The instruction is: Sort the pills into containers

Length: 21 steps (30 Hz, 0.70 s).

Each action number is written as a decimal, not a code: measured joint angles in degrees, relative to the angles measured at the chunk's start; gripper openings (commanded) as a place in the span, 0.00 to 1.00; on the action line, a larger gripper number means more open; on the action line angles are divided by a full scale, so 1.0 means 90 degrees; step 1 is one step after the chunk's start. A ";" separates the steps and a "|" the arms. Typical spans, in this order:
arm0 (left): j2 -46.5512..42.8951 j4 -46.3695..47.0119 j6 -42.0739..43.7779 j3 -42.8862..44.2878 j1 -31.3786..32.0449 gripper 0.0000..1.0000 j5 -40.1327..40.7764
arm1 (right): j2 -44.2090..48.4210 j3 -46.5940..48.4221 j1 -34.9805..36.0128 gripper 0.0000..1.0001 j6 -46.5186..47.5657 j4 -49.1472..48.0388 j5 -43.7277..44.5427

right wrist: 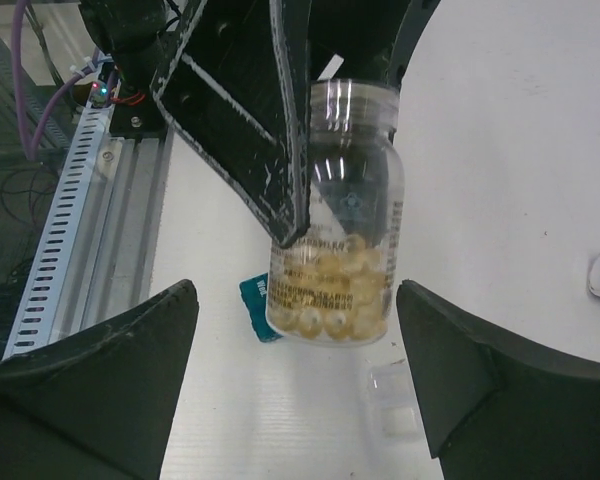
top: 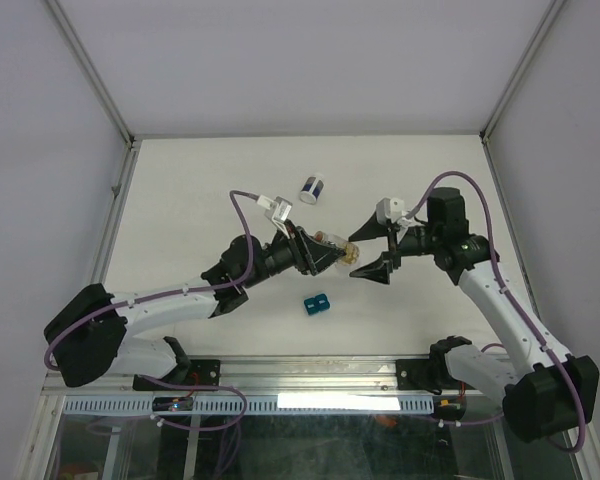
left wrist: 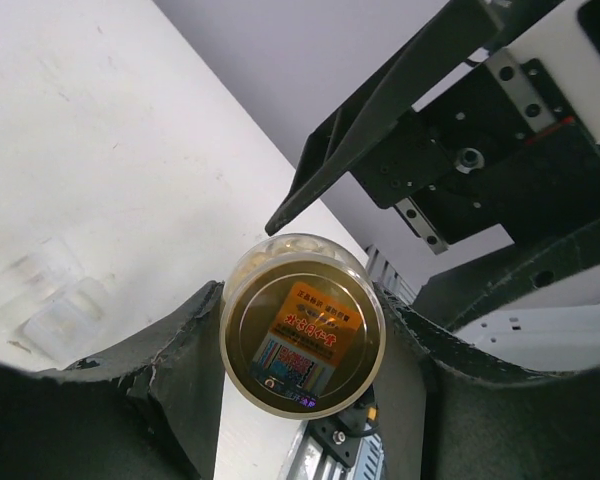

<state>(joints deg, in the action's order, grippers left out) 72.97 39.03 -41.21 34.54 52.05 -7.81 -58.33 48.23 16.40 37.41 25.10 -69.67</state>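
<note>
My left gripper is shut on a clear pill bottle and holds it above the table. Pale yellow round pills are heaped at the bottle's end that points toward my right gripper. The bottle's other end, a round face with an orange label, sits between the left fingers. My right gripper is open. Its fingers stand wide on either side of the pill-filled end without touching it. The tiny clear containers lie on the table below the bottle, and they also appear faintly in the left wrist view.
A small teal block lies on the table near the front, partly behind the bottle in the right wrist view. A white jar with a dark-blue band lies farther back. The aluminium rail runs along the table's near edge.
</note>
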 measured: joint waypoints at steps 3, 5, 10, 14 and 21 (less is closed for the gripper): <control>0.0199 -0.0012 -0.0041 0.0027 0.0204 0.00 0.0345 | 0.0007 -0.0080 0.0090 0.82 -0.0012 -0.0134 0.0192; 0.0291 -0.0027 -0.0058 0.0068 0.0306 0.00 0.0520 | 0.0015 -0.0158 0.0136 0.80 -0.0036 -0.0243 0.0357; 0.0430 -0.0051 -0.0151 0.0291 0.0430 0.00 0.0835 | 0.0017 -0.0352 0.0299 0.73 -0.0170 -0.0525 0.0801; 0.0527 -0.0041 -0.0226 0.0420 0.0500 0.00 0.1013 | 0.0017 -0.0362 0.0386 0.65 -0.0270 -0.0741 0.1105; 0.0656 -0.0102 -0.0367 0.0483 0.0551 0.00 0.1103 | 0.0015 -0.0425 0.0435 0.39 -0.0391 -0.0906 0.1443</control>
<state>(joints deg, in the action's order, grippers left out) 78.87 38.11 -44.51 38.89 57.01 2.11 -58.19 44.40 20.32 33.89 16.95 -56.69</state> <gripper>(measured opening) 0.507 0.536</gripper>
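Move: My right hand's open fingers are set for the pill bottle: its middle is some 5 cm to the left, about 2 cm ahead and 1 cm lower. The clear container lies on the table about 11 cm ahead and straight in line, 22 cm down; the teal box is 2 cm back and 9 cm left, equally low. My left hand already grips the bottle by its cap, the middle about 4 cm to its right, level with it. I ease my right hand some 2.5 cm forward and as much down, turning it slightly clockwise, so its fingers straddle the pill-filled bottom end, then close them until they pinch the glass from both sides. Meanwhile my left hand keeps its hold on the cap and brings the bottle about 3 cm rightward into that grip. ##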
